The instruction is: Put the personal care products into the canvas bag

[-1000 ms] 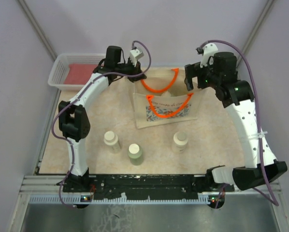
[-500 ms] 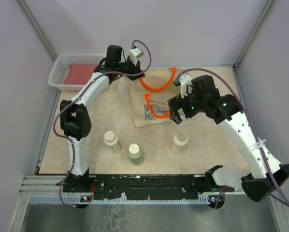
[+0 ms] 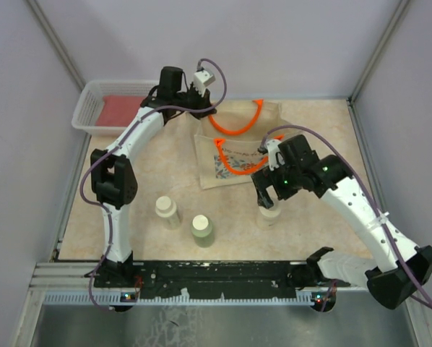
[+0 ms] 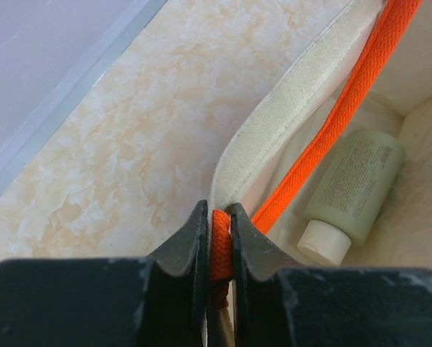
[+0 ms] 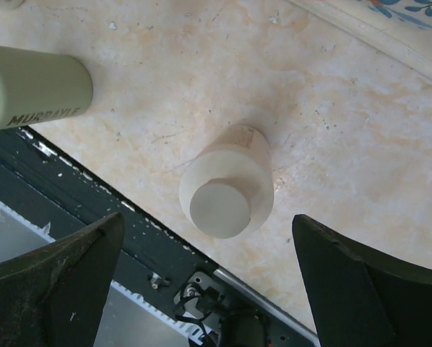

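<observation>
The canvas bag (image 3: 234, 165) lies mid-table, and my left gripper (image 3: 203, 108) is shut on its far orange handle (image 4: 217, 249), holding the mouth up. The left wrist view looks inside the bag past the cream rim (image 4: 274, 123), where one pale green bottle (image 4: 355, 194) lies on its side. A cream bottle (image 3: 269, 213) stands in front of the bag, and my right gripper (image 3: 267, 196) hovers open just above it. The right wrist view shows that bottle (image 5: 227, 189) upright between the spread fingers, untouched. Another cream bottle (image 3: 167, 210) and a green one (image 3: 201, 230) stand at the front left.
A white mesh basket (image 3: 88, 108) holding a flat red item (image 3: 122, 110) sits at the back left corner. The black front rail (image 3: 216, 271) runs close in front of the standing bottles. In the right wrist view the green bottle (image 5: 32, 87) stands left of the fingers.
My right arm has swung from the bag's back right side down and forward, ending over the front cream bottle. The left gripper has kept its hold on the handle.
</observation>
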`<action>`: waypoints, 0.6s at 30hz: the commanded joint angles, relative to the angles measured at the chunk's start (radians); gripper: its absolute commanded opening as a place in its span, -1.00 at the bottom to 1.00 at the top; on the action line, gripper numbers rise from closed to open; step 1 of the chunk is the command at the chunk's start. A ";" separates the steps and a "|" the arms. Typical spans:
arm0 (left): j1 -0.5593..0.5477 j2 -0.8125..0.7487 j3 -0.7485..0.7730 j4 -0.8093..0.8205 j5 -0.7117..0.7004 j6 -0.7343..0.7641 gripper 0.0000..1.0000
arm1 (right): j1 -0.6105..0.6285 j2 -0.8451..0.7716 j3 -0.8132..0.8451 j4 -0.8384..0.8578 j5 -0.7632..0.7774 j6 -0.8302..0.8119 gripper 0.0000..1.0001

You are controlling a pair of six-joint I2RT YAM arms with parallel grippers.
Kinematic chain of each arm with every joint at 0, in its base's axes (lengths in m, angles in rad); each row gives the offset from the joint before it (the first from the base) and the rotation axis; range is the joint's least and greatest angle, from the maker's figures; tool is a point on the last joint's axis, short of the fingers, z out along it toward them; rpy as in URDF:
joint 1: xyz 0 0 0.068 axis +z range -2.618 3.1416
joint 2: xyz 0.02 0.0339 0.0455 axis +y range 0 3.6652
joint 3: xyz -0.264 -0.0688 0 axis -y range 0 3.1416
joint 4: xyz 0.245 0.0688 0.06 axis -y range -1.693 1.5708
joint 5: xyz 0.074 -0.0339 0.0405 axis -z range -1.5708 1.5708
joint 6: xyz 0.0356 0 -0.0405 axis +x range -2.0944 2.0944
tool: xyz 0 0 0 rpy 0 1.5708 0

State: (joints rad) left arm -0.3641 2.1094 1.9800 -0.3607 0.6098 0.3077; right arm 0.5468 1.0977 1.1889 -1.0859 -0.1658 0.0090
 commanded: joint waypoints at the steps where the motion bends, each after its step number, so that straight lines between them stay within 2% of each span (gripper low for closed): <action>1: 0.011 0.005 0.036 0.017 -0.026 0.013 -1.00 | 0.036 0.046 0.015 0.037 0.058 0.075 0.98; 8: 0.012 -0.004 0.027 0.016 -0.025 0.013 -1.00 | 0.108 0.108 -0.066 0.098 0.169 0.238 0.98; 18: 0.012 -0.014 0.017 0.016 -0.009 0.016 -1.00 | 0.160 0.149 -0.184 0.164 0.294 0.330 0.98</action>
State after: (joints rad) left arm -0.3641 2.1094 1.9800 -0.3630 0.6048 0.3080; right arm 0.6868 1.2320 1.0122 -0.9890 0.0597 0.2810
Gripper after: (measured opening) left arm 0.180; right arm 0.991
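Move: Almost straight below the right hand, about 13 cm down and 1 cm back, stands the near white bottle that the hand goes for. The green bottle is some 22 cm to the right hand's left and 7 cm back, the far white bottle about 33 cm left and 1 cm back, the canvas bag roughly 22 cm ahead and 8 cm left. From the left hand, the near white bottle lies some 31 cm back, 18 cm right and 15 cm lower. Sinking about 8 cm over the near white bottle, the right hand brings its wide-open fingers down on either side of the cap and shoulder. Along the way the wrist turns roughly 10 degrees clockwise and swings the fingers to point more steeply down; they don't close. The left hand stays put, still pinching the bag's rim and orange handle. ##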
